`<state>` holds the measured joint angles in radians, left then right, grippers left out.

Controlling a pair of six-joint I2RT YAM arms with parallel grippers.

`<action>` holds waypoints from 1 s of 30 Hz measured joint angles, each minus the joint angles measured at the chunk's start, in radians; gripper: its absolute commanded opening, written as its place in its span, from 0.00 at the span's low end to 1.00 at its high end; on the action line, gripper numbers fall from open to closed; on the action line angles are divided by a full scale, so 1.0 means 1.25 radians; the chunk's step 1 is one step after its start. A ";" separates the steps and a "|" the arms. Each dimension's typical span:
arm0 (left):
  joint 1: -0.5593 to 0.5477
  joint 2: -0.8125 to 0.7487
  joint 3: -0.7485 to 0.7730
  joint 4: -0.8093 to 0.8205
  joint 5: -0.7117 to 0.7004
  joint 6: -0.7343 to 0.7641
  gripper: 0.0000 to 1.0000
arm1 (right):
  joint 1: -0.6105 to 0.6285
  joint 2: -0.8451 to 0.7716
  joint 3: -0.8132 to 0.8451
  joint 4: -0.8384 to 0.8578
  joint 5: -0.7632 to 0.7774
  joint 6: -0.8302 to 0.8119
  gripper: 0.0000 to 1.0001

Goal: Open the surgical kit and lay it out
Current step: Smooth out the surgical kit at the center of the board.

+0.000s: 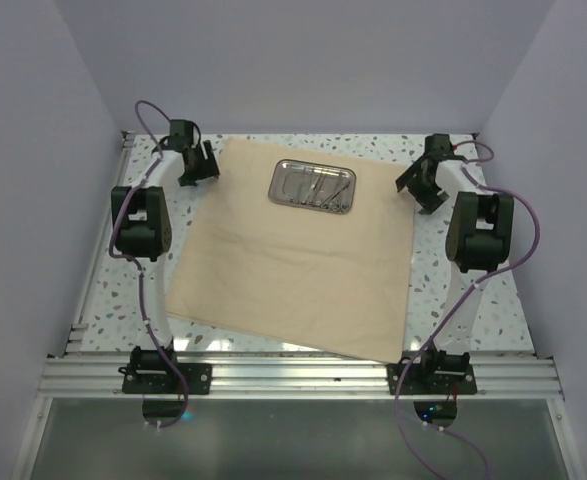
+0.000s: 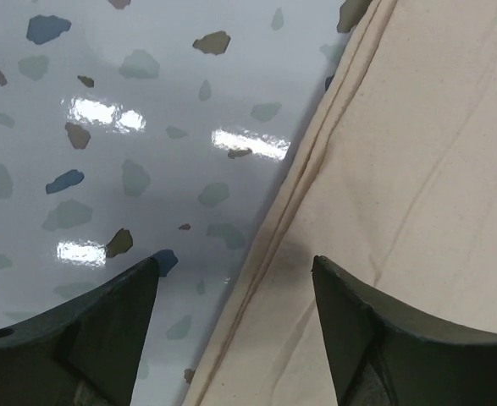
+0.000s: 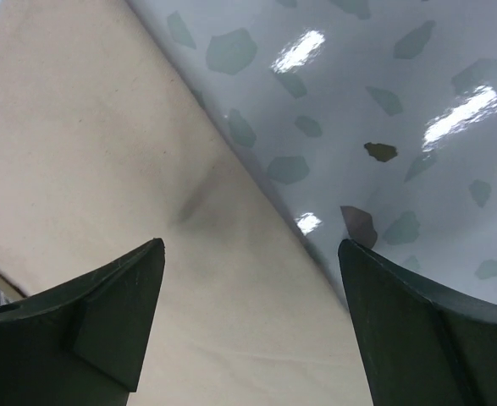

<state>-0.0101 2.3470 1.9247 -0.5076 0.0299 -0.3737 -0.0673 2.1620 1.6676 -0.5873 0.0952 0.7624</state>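
Observation:
The beige cloth wrap (image 1: 293, 260) lies unfolded and flat on the table. On its far part sits the shiny steel tray (image 1: 313, 163), with several thin silver instruments (image 1: 318, 190) inside it. My left gripper (image 1: 201, 168) hovers at the cloth's far left corner. In the left wrist view it (image 2: 235, 259) is open, straddling the hemmed edge of the cloth (image 2: 417, 169) with nothing pinched. My right gripper (image 1: 415, 185) is at the cloth's far right edge. Seen from the right wrist, it (image 3: 251, 243) is open over the cloth (image 3: 104, 152) and its edge.
The speckled white tabletop (image 1: 443, 290) shows round the cloth on the left, right and far sides. Lilac walls close in the back and both sides. An aluminium rail (image 1: 303, 375) with the arm bases runs along the near edge, just past the cloth's near corner.

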 measured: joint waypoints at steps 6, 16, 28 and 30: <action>-0.003 0.032 0.042 -0.003 0.013 -0.003 0.43 | 0.001 0.051 0.083 -0.047 0.070 -0.025 0.58; -0.004 0.042 0.045 -0.003 0.035 -0.007 0.00 | 0.014 0.144 0.215 -0.083 0.061 -0.054 0.00; 0.005 -0.002 -0.022 -0.002 -0.015 -0.008 0.00 | 0.065 0.333 0.524 -0.090 -0.009 -0.038 0.00; 0.013 -0.008 -0.030 -0.006 -0.022 -0.008 0.00 | 0.070 0.342 0.539 -0.088 -0.008 -0.032 0.00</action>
<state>0.0063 2.3367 1.8874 -0.5152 0.0025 -0.3836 0.0208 2.5896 2.3413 -0.6971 0.0849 0.7223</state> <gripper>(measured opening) 0.007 0.011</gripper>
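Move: The sheet's left edge crosses between the left gripper's open fingers, about 1 cm ahead, 1 cm right and 1 cm below. Its right edge lies some 1 cm ahead, 2 cm right and 1 cm below the right gripper, with the far right corner about 13 cm ahead and 1 cm left. The instrument tray sits on the sheet, roughly 4 cm ahead and 30 cm left of the right gripper, 3 cm back and 31 cm right of the left. Lower both grippers barely a centimetre and pinch shut on the sheet's side edges, easing the right gripper rightward about 2 cm as its fingers close. Then drag the right edge forward about 10 cm and some 6 cm left, low over the table, while the left gripper keeps its pinch and draws its edge left and back a couple of centimetres. ##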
